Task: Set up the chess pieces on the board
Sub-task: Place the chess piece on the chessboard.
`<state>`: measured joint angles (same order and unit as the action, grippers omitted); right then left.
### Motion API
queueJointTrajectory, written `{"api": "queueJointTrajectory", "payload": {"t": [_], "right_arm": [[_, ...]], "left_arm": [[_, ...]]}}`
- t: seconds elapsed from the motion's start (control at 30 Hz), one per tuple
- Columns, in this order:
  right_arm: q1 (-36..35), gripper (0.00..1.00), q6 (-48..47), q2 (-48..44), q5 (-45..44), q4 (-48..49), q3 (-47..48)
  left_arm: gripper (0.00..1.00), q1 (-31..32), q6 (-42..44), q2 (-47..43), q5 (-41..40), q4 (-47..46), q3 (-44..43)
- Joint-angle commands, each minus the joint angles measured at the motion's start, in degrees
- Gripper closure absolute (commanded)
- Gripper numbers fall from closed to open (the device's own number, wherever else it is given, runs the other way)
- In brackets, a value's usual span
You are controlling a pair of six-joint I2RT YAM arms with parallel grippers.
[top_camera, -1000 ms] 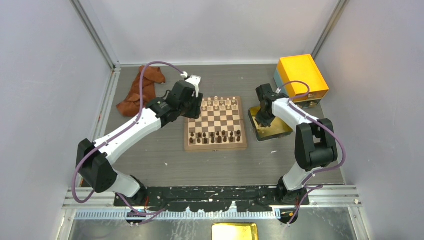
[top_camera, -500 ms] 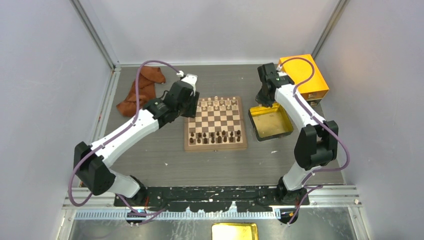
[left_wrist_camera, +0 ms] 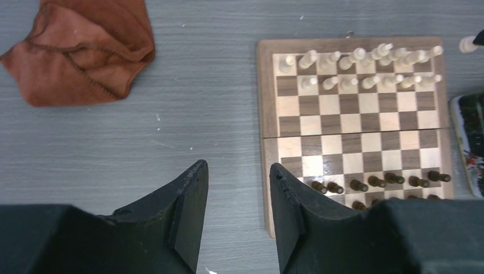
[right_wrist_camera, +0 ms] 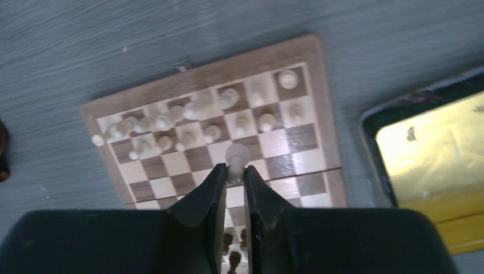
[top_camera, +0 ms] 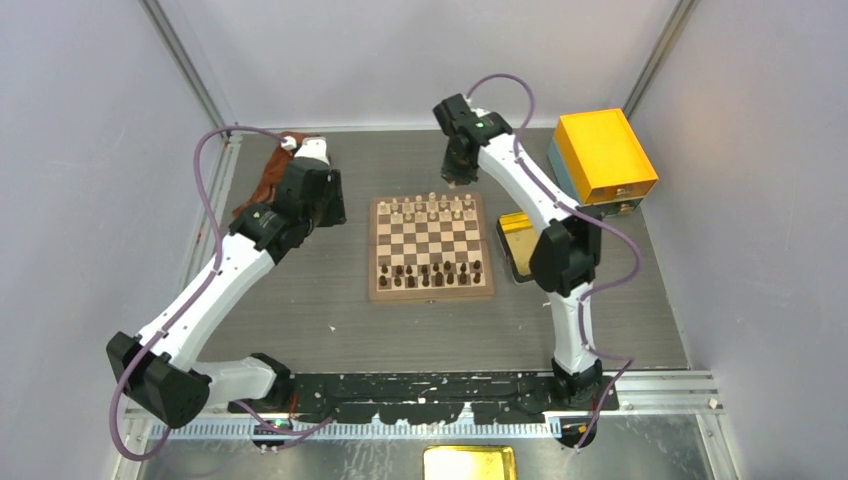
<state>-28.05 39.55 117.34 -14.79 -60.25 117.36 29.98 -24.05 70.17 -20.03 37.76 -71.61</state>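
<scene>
The board [top_camera: 432,293] lies mid-table, with pale chess pieces [top_camera: 432,207] in its two far rows and dark chessmen [top_camera: 432,272] in the near rows. My right gripper [top_camera: 460,172] hangs over the board's far edge. In the right wrist view it [right_wrist_camera: 233,169] is shut on a pale cream pawn [right_wrist_camera: 237,155], held above the board [right_wrist_camera: 257,61]. My left gripper [top_camera: 325,197] is left of the board near a cloth. In the left wrist view it [left_wrist_camera: 237,174] is open and holds nothing, over bare table beside the board [left_wrist_camera: 265,114].
A rust-brown cloth [top_camera: 262,190] lies at the far left. The golden-yellow tray [top_camera: 518,243] sits right of the board, partly hidden by my right arm. An orange-yellow box [top_camera: 603,152] stands at the far right corner.
My right arm has swung from the tray up and left to the board's far edge, carrying the pawn. My left arm has pulled back left, off the board toward the cloth.
</scene>
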Motion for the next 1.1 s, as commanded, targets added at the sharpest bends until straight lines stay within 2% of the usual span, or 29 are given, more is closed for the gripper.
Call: {"api": "queueJointTrajectory", "payload": {"t": [0.0, 0.13, 0.23, 0.67, 1.07], "right_arm": [[-4.28, 0.99, -2.85, 5.74, 1.08, -7.43, 13.84], [-7.45, 0.99, -3.84, 11.34, 1.55, -10.9, 22.61], [-9.3, 0.99, -4.42, 14.04, 2.67, -11.9, 25.77], [-15.01, 0.99, -6.86, 19.53, 7.56, -8.3, 28.39], [-16.36, 0.99, -6.31, 24.66, 8.91, -3.73, 29.38]], "left_arm": [[0.55, -1.5, -1.6, -2.43, -2.02, 1.6, 1.44], [0.55, -2.11, -1.7, -3.2, -2.24, 2.48, 1.82], [0.55, -2.29, -1.61, -3.82, -2.44, 3.13, 2.0], [0.55, -2.29, -1.32, -7.36, -2.04, 5.14, 4.21], [0.55, -2.29, 0.04, -9.15, -1.41, 4.21, 6.46]]}}
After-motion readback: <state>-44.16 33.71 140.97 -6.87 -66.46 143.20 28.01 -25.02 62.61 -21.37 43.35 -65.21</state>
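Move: The right hand, holding a white pawn, has the empty pawn square at the board's far-left corner about 17 cm to its left, 2 cm back and 13 cm down. The nearest standing pawn is about 3 cm right of that square, and the corner rook 3 cm beyond it. From the left hand the empty square is some 13 cm ahead, 8 cm right and 20 cm below. Right hand carries the pawn about 17 cm left, 7 down towards the square, turning 25° counter-clockwise; left hand backs away. ##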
